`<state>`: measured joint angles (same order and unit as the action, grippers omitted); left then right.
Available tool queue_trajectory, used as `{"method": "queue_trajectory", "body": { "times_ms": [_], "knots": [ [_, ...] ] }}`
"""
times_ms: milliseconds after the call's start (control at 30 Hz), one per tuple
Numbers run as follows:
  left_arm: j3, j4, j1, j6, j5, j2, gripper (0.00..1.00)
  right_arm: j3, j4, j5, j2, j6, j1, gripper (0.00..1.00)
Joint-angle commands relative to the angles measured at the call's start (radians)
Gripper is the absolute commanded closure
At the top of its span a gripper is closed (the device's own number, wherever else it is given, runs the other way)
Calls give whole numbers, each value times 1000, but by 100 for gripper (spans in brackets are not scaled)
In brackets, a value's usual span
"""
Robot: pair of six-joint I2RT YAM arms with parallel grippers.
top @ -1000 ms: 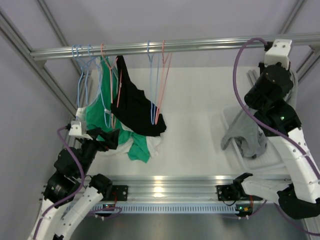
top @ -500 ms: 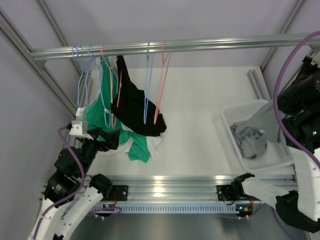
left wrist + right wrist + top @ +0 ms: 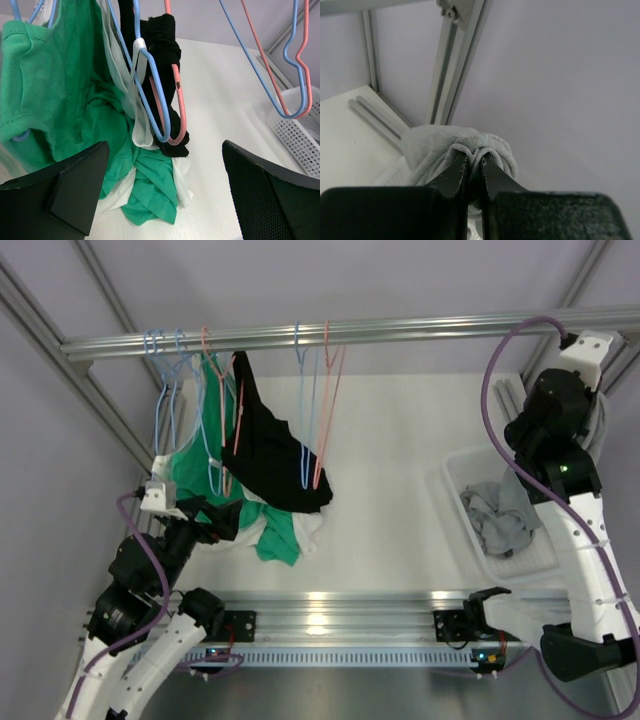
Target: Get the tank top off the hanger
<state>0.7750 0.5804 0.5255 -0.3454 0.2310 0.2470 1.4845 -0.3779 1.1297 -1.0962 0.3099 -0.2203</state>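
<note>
A grey tank top (image 3: 432, 147) is bunched between the fingers of my right gripper (image 3: 474, 162), which is shut on it close to the right wall. In the top view the rest of that grey tank top (image 3: 497, 520) trails down into the white basket (image 3: 455, 480), and the arm hides the gripper itself. Two empty hangers (image 3: 318, 400), one blue and one pink, hang from the rail (image 3: 400, 330). My left gripper (image 3: 165, 195) stands wide open and holds nothing, low in front of the clothes on the left hangers.
A black garment (image 3: 270, 450), a green one (image 3: 195, 465) and a white one (image 3: 142, 130) hang on blue and pink hangers at the left, their ends piled on the table. Aluminium frame posts stand along both sides.
The right arm swung out to the far right and came back above the basket. The grey tank top's hanging end has moved in from the basket's left edge. The left arm has not moved.
</note>
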Motion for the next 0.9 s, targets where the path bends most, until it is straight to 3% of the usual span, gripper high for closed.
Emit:
{"method": "queue_trajectory", "body": {
  "times_ms": [0,267,500,633,767,867],
  "knots": [
    [0,-21,4,2,-15,18,1,-61,-1,-62,116,-176,16,100],
    [0,-22,4,0,-13,14,1,-392,-30,-182,332,-527,22,100],
    [0,-21,2,2,-18,11,1,-661,-32,-294,369,-672,108,100],
    [0,-21,4,0,-21,12,1,-785,-32,-475,380,-771,209,100],
    [0,-21,4,2,-22,11,1,-816,-27,-747,250,-807,444,100],
    [0,-22,4,2,-18,5,1,-834,-4,-924,187,-819,533,100]
  ]
}}
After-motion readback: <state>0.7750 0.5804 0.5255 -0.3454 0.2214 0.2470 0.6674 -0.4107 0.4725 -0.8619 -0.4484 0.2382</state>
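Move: The grey tank top is already pinched in the right hand, bound for the white basket, whose middle lies some 42 cm below that hand, level ahead and about 2 cm to its left. The grey cloth already in the basket lies about 5 cm left of that middle; the metal bars on the table are roughly 22 cm beyond it. From the left hand the basket is about 9 cm ahead, 55 cm right and 27 cm lower. The tank top is brought quickly down towards the basket, some 30 cm, still pinched in the right hand's shut fingers; the hand eases back only 2 or 3 cm on the way. As it sinks, the wrist rolls about 40 degrees, left side rising, so that the fingers go from level to slanting down, forward and to the right. ##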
